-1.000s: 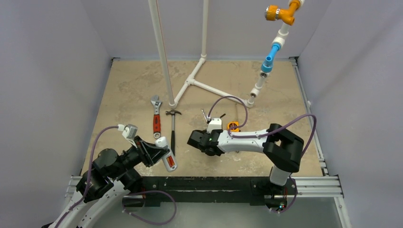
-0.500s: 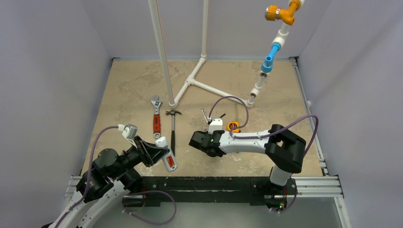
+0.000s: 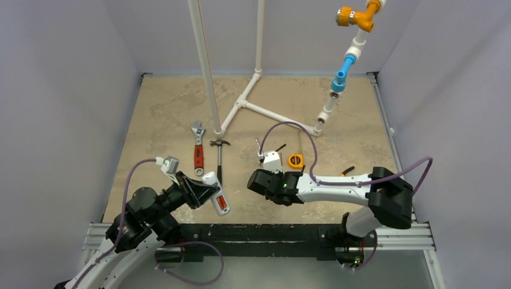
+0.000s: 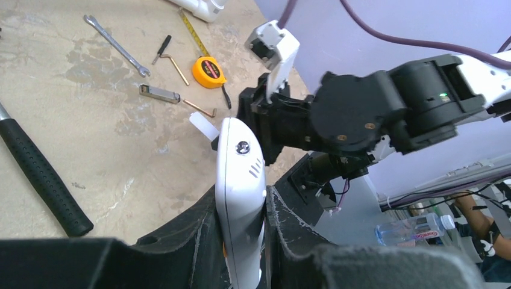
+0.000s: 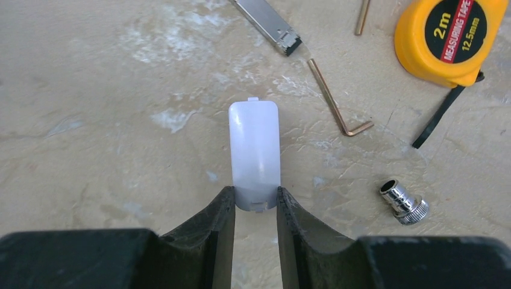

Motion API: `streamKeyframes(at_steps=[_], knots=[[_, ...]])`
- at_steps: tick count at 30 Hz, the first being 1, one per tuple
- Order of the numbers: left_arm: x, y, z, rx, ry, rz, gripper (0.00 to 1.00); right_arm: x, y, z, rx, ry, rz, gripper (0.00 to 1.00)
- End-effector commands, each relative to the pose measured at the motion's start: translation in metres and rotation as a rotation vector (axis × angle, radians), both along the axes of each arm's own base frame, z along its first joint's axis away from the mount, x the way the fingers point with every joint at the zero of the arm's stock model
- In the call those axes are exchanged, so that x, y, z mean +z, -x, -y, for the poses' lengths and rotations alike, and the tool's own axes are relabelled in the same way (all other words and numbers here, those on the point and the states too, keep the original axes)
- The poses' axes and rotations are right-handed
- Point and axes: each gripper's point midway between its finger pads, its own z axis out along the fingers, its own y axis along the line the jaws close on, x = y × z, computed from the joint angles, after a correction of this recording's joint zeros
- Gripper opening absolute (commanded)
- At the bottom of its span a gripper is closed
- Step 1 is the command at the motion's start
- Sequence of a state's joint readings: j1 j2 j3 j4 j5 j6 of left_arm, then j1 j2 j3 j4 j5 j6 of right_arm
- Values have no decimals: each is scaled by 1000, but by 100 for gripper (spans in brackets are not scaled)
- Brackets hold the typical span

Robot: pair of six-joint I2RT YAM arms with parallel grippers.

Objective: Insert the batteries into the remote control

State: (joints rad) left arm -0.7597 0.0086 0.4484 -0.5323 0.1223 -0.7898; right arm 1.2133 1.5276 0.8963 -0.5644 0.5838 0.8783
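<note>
My left gripper (image 3: 206,191) is shut on the white remote control (image 3: 216,192) and holds it tilted above the table's near edge. An orange-red battery (image 3: 222,205) shows in its recess. In the left wrist view the remote control (image 4: 241,180) stands edge-on between the black fingers, with the right gripper just beyond it. My right gripper (image 5: 254,201) is low over the table, its fingertips pressed on both sides of the near end of a small white battery cover (image 5: 254,150). From the top, the right gripper (image 3: 256,179) is a short way right of the remote.
A red-handled wrench (image 3: 197,155) and a hammer (image 3: 219,162) lie behind the left gripper. Around the cover lie an orange tape measure (image 5: 449,39), a hex key (image 5: 337,96), a chrome socket (image 5: 404,201) and a flat metal piece (image 5: 268,21). A white pipe frame (image 3: 247,102) stands behind.
The right arm's elbow swung out to the right and its gripper shifted slightly right and nearer. Its jaws narrowed onto the cover. The left gripper moved a little right with the remote.
</note>
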Motion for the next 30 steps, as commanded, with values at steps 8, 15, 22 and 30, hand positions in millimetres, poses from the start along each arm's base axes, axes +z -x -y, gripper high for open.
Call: streamKeyframes(at_steps=[8,15,22,30], knots=[[30,-19,9,63,232,14,0,79,16,-5,216,-104,157,18],[31,-31,5,141,327,-57,0,131,41,-26,471,-283,182,15],[30,-41,3,193,394,-105,0,169,54,-50,617,-336,197,13],[26,-48,1,233,422,-126,0,200,57,-78,673,-370,248,13]])
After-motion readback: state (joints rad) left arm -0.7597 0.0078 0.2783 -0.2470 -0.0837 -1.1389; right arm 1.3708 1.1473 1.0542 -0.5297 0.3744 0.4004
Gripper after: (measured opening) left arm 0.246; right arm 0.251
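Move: The battery cover is already in the right gripper. The bay of the remote control held by the left lies about 12 cm back, 15 cm left and 16 cm above the right hand. On the table 3 cm beneath that hand, the hex key sits 7 cm ahead and 2 cm right, the grey block 11 cm ahead and 4 cm left, the chrome connector 3 cm ahead and 8 cm right. From the left hand the cover is some 7 cm ahead, 17 cm right, 17 cm lower. Lift the right gripper with the cover about 17 cm straight off the table area, drawing it back and then increasingly left towards the remote's open bay, and turn it some 35 degrees counter-clockwise as it goes. Meanwhile bring the left gripper about 5 cm forward, rolling its left side down so the remote swings round. Keep both grips. ##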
